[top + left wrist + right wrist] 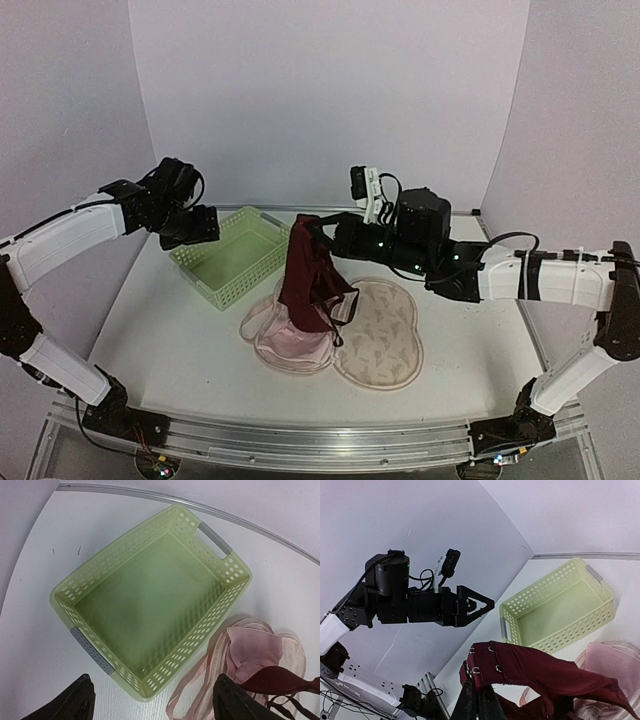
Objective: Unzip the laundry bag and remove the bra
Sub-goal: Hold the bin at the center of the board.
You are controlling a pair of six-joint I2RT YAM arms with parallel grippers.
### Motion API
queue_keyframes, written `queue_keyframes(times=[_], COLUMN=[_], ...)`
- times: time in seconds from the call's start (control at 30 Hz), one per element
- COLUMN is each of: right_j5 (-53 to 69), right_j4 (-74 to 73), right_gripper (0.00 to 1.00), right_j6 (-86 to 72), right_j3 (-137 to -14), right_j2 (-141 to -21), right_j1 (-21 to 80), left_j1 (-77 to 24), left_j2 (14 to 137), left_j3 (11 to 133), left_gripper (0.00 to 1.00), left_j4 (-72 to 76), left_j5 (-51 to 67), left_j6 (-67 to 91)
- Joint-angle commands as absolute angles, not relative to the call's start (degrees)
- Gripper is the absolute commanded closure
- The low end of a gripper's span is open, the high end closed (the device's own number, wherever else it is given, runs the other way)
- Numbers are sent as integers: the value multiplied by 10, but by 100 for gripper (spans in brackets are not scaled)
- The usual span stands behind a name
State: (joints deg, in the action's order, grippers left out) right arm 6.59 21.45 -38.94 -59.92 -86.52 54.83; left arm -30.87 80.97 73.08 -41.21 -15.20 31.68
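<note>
The laundry bag [385, 335] lies unzipped and spread open on the table, its patterned half on the right and its pink lining [290, 340] on the left. The dark maroon bra [312, 280] hangs above the bag from my right gripper [303, 228], which is shut on its hook-and-eye band [520, 662]. The bra's lower end still trails onto the pink lining. The right fingertips [470, 702] pinch the band's end. My left gripper [197, 225] hovers open over the basket's near corner, its dark fingers [75, 702] wide apart with nothing between them. The pink lining [260, 650] and a bit of bra [280, 680] show at the left wrist view's lower right.
A light green lattice basket [230, 255] with grey handles stands empty at the back left, next to the bag; it also fills the left wrist view [150, 600]. The left arm [410, 602] hangs in the air opposite the right wrist. Grey walls close in the table.
</note>
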Motion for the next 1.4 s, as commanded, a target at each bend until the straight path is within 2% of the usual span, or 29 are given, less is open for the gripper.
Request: queue_keyframes(times=[0.0, 0.17, 0.4, 0.57, 1.07, 1.37], right_j5=[69, 95, 158, 189, 178, 100], right_j4=[236, 225, 218, 205, 133, 44], right_gripper=[100, 100, 100, 100, 100, 100], right_j6=[-369, -353, -332, -324, -301, -293], right_j3=[-609, -614, -616, -628, -741, -877], right_j2=[-821, -799, -780, -772, -801, -889], right_j1=[548, 548, 548, 548, 548, 548], left_j1=[-301, -299, -298, -228, -91, -74], left_j2=[803, 803, 797, 795, 788, 832], left_j3=[759, 759, 706, 644, 604, 582], left_gripper=[19, 19, 20, 22, 22, 23], left_j4=[-363, -352, -287, -260, -261, -260], left_j5=[-94, -57, 98, 167, 127, 120], left_j6=[332, 332, 356, 383, 436, 508])
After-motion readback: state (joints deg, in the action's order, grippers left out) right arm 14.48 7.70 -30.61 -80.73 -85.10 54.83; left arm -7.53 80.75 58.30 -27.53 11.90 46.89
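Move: The open left hand has the green bin's near-left handle about 7 cm to its left, 3 cm ahead and 13 cm below; the bin's middle is some 11 cm straight ahead, 17 cm down. The laundry bag's pink pocket lies roughly 15 cm back and 19 cm right of that hand. From the right hand, already gripping the bra, the bin's middle is about 20 cm ahead, 23 cm left, 25 cm down; the pocket is 6 cm back, 5 cm left. Right raises the held bra about 13 cm; left swings right, then left and down towards the bin's handle. ##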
